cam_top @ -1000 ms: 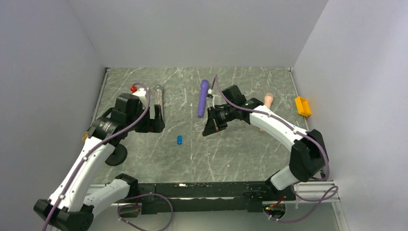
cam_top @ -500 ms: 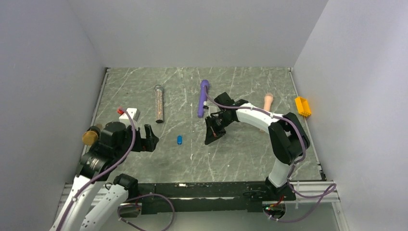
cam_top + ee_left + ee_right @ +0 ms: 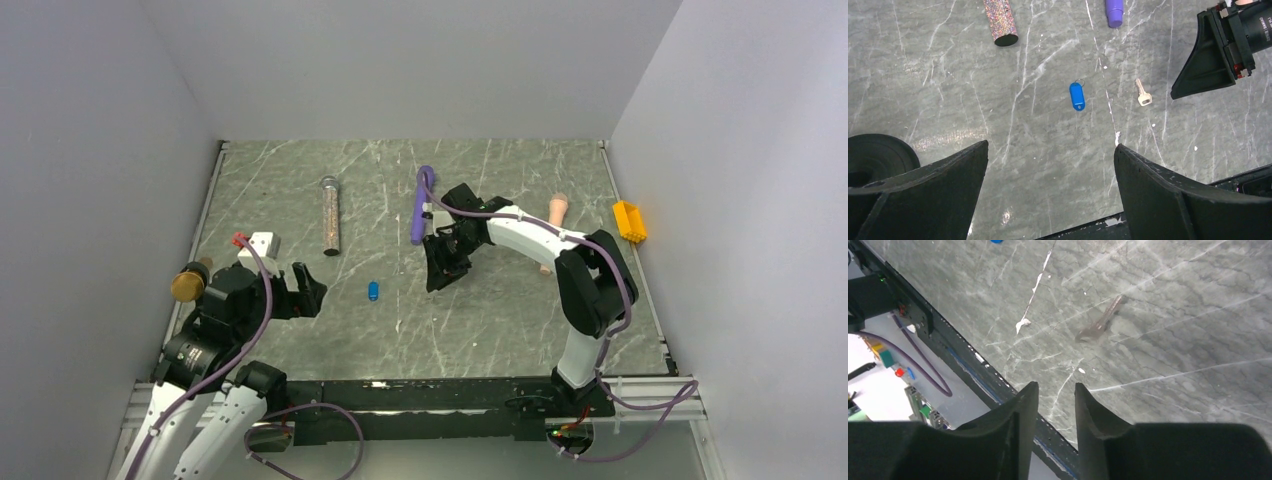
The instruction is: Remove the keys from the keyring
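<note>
The keyring, a small blue tag (image 3: 373, 291) (image 3: 1076, 96) with a thin ring at its far end, lies flat on the grey marble table. One pale metal key (image 3: 1142, 94) (image 3: 1100, 322) lies loose on the table to its right, apart from it. My right gripper (image 3: 438, 276) (image 3: 1056, 386) hovers just right of the key, its jaws slightly apart with nothing between them. My left gripper (image 3: 310, 290) (image 3: 1050, 146) is wide open and empty, to the near left of the tag.
A purple wand (image 3: 420, 205) lies behind the right gripper and a glittery tube (image 3: 330, 215) at the back left. A peach cylinder (image 3: 556, 210) and a yellow block (image 3: 629, 220) sit at the right. A white box (image 3: 258, 245) and a brass disc (image 3: 187, 285) are by the left arm.
The left arm has pulled back from the glittery tube toward the near left edge. The right gripper's jaws have parted from shut to slightly open, and its arm has folded inward.
</note>
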You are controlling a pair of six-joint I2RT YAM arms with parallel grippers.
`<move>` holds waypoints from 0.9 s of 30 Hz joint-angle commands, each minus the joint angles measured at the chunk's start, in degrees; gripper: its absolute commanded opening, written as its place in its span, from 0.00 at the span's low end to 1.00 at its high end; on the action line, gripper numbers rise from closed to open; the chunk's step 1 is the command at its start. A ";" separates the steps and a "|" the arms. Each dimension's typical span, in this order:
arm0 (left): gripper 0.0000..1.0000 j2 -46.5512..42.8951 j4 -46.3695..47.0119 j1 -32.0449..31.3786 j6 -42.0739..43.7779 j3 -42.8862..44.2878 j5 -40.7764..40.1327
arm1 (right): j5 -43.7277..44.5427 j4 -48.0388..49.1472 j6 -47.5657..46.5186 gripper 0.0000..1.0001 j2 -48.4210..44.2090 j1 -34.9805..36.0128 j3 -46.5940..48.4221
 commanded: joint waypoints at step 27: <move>0.99 0.17 10.10 0.29 8.35 -0.26 -9.25 | -0.70 -0.66 2.11 1.00 -26.29 -0.14 -1.75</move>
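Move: The key, already out of the right hand's partly open fingers, is some 6 cm below them, about 3 cm ahead and 2 cm to the left. From that hand the blue key tag lies about 11 cm to the left, 2 cm ahead and 7 cm down. The purple microphone is about 20 cm ahead and 1 cm left. From the left hand, the key is some 20 cm to the right, 7 cm ahead and 20 cm down. Nearly straight up goes the right hand, about 12 cm clear of the key and the table, easing back slightly late on. Its fingers spread from about a third open to fully open, and the wrist tilts up some 20 degrees. The empty, wide-open left hand waits, then starts lifting forward and up by about 2 cm at the end. ##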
